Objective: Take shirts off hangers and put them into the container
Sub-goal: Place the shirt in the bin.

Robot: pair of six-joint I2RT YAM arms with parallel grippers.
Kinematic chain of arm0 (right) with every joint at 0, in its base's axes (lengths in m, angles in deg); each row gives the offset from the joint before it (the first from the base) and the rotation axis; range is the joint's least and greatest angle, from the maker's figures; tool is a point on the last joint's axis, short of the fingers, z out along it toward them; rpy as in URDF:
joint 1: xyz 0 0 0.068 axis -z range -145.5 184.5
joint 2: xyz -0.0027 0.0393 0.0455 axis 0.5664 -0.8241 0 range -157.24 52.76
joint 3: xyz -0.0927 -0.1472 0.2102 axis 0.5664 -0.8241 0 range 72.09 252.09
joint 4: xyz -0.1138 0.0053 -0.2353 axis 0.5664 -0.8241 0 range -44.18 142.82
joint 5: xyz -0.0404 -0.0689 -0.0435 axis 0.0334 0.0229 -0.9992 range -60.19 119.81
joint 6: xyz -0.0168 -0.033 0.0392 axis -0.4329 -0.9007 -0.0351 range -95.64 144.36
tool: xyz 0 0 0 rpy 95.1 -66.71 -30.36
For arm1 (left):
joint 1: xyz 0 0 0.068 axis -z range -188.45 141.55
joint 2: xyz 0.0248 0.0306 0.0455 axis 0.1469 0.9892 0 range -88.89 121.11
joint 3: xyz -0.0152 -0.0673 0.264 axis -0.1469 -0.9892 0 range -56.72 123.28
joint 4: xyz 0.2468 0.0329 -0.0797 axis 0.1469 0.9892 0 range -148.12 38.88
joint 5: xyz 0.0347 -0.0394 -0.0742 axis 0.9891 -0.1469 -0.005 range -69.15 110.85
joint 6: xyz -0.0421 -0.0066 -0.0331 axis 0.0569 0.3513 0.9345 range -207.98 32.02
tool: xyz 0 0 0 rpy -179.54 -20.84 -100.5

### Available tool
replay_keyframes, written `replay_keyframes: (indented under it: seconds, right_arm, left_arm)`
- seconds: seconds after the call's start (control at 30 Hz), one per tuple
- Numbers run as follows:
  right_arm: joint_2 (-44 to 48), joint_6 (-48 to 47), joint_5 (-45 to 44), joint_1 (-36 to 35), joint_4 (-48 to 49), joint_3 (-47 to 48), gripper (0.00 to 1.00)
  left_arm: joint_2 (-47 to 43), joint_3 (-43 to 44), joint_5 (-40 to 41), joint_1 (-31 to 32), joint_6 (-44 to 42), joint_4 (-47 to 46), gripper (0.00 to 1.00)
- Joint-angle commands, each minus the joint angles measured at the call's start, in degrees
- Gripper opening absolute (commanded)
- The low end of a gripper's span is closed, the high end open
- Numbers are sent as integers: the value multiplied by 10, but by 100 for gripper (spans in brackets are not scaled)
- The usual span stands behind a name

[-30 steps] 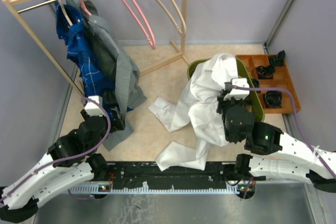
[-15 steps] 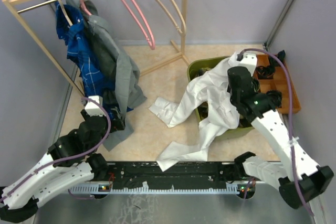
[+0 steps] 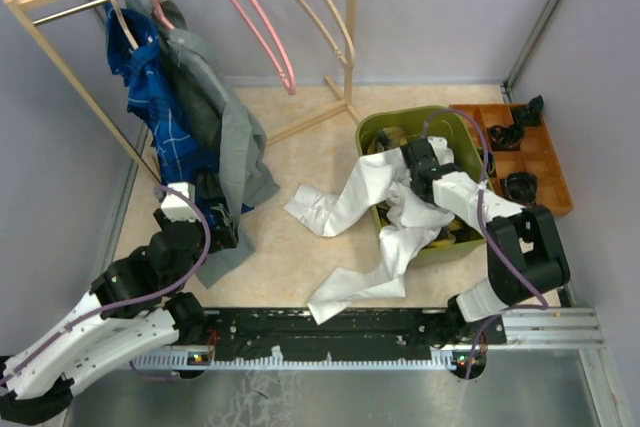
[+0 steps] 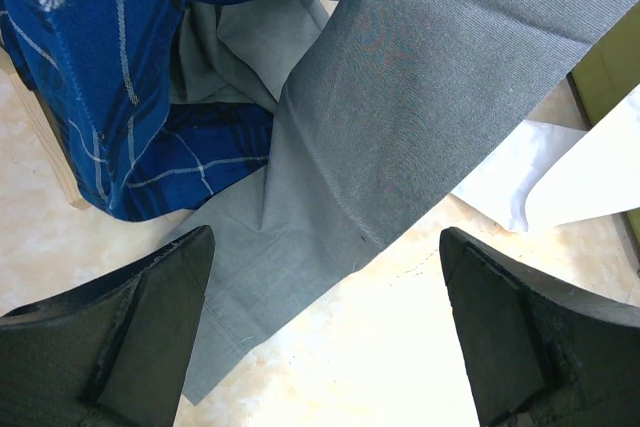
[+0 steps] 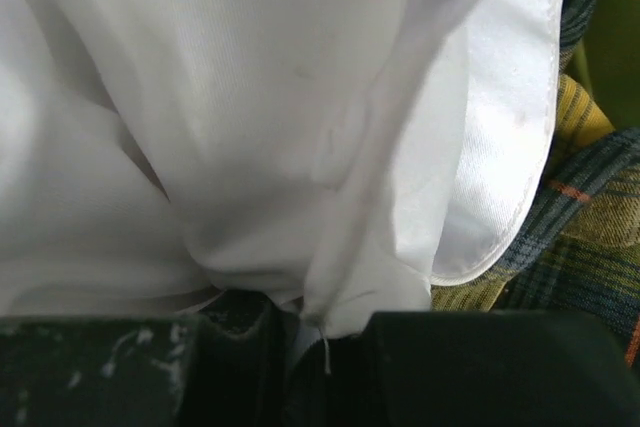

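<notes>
My right gripper (image 3: 410, 162) is down in the olive-green container (image 3: 466, 137), shut on a fold of the white shirt (image 3: 370, 197). In the right wrist view the white shirt (image 5: 250, 97) bunches between the jaws of the right gripper (image 5: 320, 347), over the yellow-and-black plaid shirt (image 5: 590, 237). The white shirt's sleeves trail out onto the floor. The blue shirt (image 3: 150, 97) and grey shirt (image 3: 225, 117) hang on hangers at the rack's left. My left gripper (image 4: 325, 327) stands open low beside the grey shirt (image 4: 400, 97), holding nothing.
An empty pink hanger (image 3: 265, 32) and a pale wooden hanger (image 3: 320, 7) hang on the rack's rod (image 3: 70, 7). An orange compartment tray (image 3: 545, 162) with dark items lies right of the container. The rack's wooden foot (image 3: 300, 125) runs across the floor.
My right arm has lowered the white shirt into the container. The left arm has stayed still.
</notes>
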Motion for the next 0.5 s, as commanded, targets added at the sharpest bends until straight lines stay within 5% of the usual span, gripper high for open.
replay_keyframes:
  seconds: [0.0, 0.23, 0.47]
  right_arm:
    - [12, 27, 19, -2, -58, -8, 13]
    - [201, -23, 15, -2, -121, 81, 65]
    - [324, -25, 139, -2, -105, 113, 79]
  left_arm:
    - [-9, 10, 1, -3, 0, -4, 99]
    - [-4, 11, -2, -3, -2, -6, 99]
    - [-4, 11, -1, -3, -2, -5, 99]
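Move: The right hand is down inside the green bin, shut on the white shirt, with the bin's middle practically at its fingers. The plaid shirt lies about 3 cm below. The cable tray is some 18 cm to its right and 8 cm ahead. One sleeve end trails on the table roughly 28 cm left and 4 cm back. For the idle left hand, the bin is about 45 cm right, 14 cm ahead and 16 cm lower. Straight up for the most part, some 17 cm and gathering speed, the right hand withdraws from the bin with only a slight pull back. Its fingers open wide early in the rise and let go of the white shirt, while the wrist tips some 20 degrees so the fingers point more forward. ##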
